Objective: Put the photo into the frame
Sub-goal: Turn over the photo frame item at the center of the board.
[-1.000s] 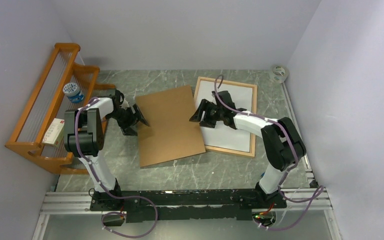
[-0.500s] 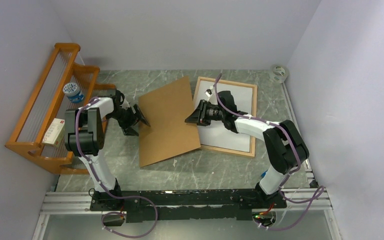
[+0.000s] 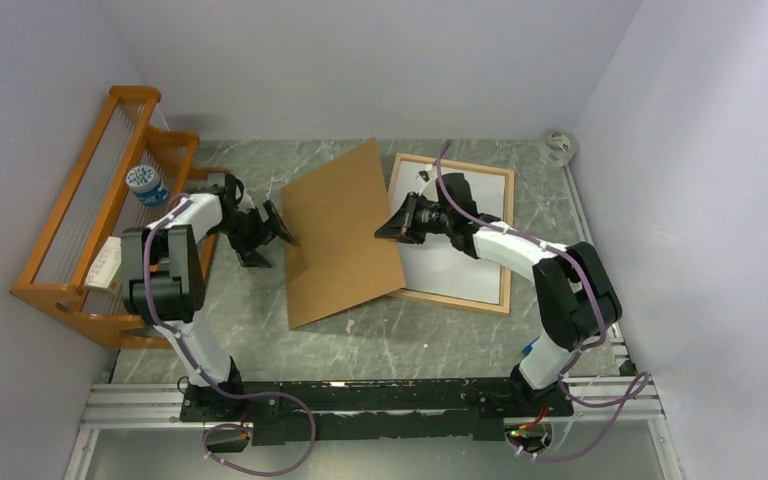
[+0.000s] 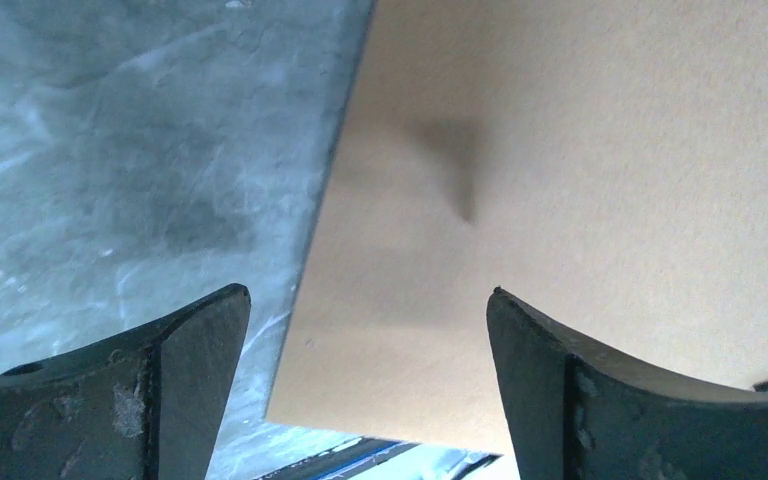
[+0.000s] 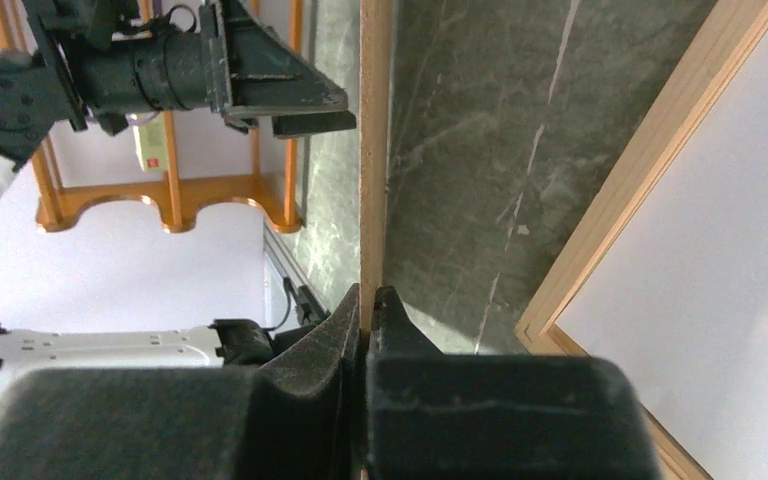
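A brown backing board (image 3: 345,235) leans tilted, its right edge raised and its left edge low near the table. My right gripper (image 3: 385,232) is shut on that raised edge; in the right wrist view the fingertips (image 5: 367,292) pinch the thin board (image 5: 375,150) edge-on. My left gripper (image 3: 275,243) stands open at the board's left edge, its jaws (image 4: 368,300) wide with the board's corner (image 4: 560,200) between them, untouched. The light-wood frame (image 3: 509,240) lies flat to the right, with a white sheet (image 3: 470,270) inside. The photo's printed side is not in view.
An orange wooden rack (image 3: 80,230) stands along the left wall with a small bottle (image 3: 146,184) and a box (image 3: 110,262) in it. A tape roll (image 3: 559,147) sits at the far right corner. Walls close in on three sides.
My right gripper has shut on the board's right edge and lifted it, so the board now tilts up. The left gripper has opened wider and drawn slightly back.
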Robot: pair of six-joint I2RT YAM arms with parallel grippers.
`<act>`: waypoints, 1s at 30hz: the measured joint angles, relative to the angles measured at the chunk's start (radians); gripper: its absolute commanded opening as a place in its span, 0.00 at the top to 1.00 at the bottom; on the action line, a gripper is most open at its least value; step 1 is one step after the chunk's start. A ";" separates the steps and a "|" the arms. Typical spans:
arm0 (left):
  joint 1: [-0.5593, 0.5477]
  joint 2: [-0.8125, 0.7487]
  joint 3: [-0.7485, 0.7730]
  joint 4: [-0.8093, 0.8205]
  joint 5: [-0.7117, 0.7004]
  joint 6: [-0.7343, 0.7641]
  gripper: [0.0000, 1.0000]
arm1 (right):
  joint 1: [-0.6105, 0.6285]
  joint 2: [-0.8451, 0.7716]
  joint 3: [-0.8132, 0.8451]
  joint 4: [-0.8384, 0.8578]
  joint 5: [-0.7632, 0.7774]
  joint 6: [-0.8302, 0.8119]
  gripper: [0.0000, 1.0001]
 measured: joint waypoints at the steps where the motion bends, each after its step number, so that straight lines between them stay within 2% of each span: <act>1: 0.006 -0.015 0.000 -0.003 -0.002 0.002 0.06 | -0.009 -0.007 0.000 0.002 -0.003 0.006 1.00; 6: 0.067 -0.113 0.006 -0.001 0.052 0.019 0.06 | -0.070 -0.048 0.002 0.053 -0.037 0.048 1.00; 11: 0.093 -0.125 0.023 0.049 0.204 0.023 0.06 | -0.114 -0.091 0.015 0.120 -0.095 0.105 1.00; 15: 0.090 -0.126 0.044 0.104 0.342 0.007 0.13 | -0.125 -0.137 0.024 0.130 -0.138 0.117 1.00; 22: 0.089 -0.156 0.085 0.203 0.554 -0.012 0.38 | -0.153 -0.189 0.013 0.162 -0.251 0.152 1.00; 27: 0.093 -0.179 0.067 0.337 0.666 -0.099 0.55 | -0.174 -0.221 0.005 0.136 -0.320 0.134 1.00; 30: 0.100 -0.203 0.043 0.428 0.729 -0.156 0.76 | -0.195 -0.235 0.002 0.116 -0.351 0.112 1.00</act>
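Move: My right hand already pinches the brown backing board by its right edge; the board's left edge lies about 20 cm to the left, 3 cm back and 13 cm below. The frame with the white sheet sits some 13 cm to the right and 14 cm down. From my open left hand, that left edge is only about 1 cm to the right and 4 cm below, while the rack's near rail stands 14 cm to the left and 2 cm back. With my right hand keeping its pinch, I raise the backing board about 13 cm and draw it some 5 cm right, its left side tipping up. My left hand rises about 20 cm alongside, edging forward and then right, its fingers swinging some 50 degrees from downward to nearly level and rightward, and begins to close around the board's left edge. ##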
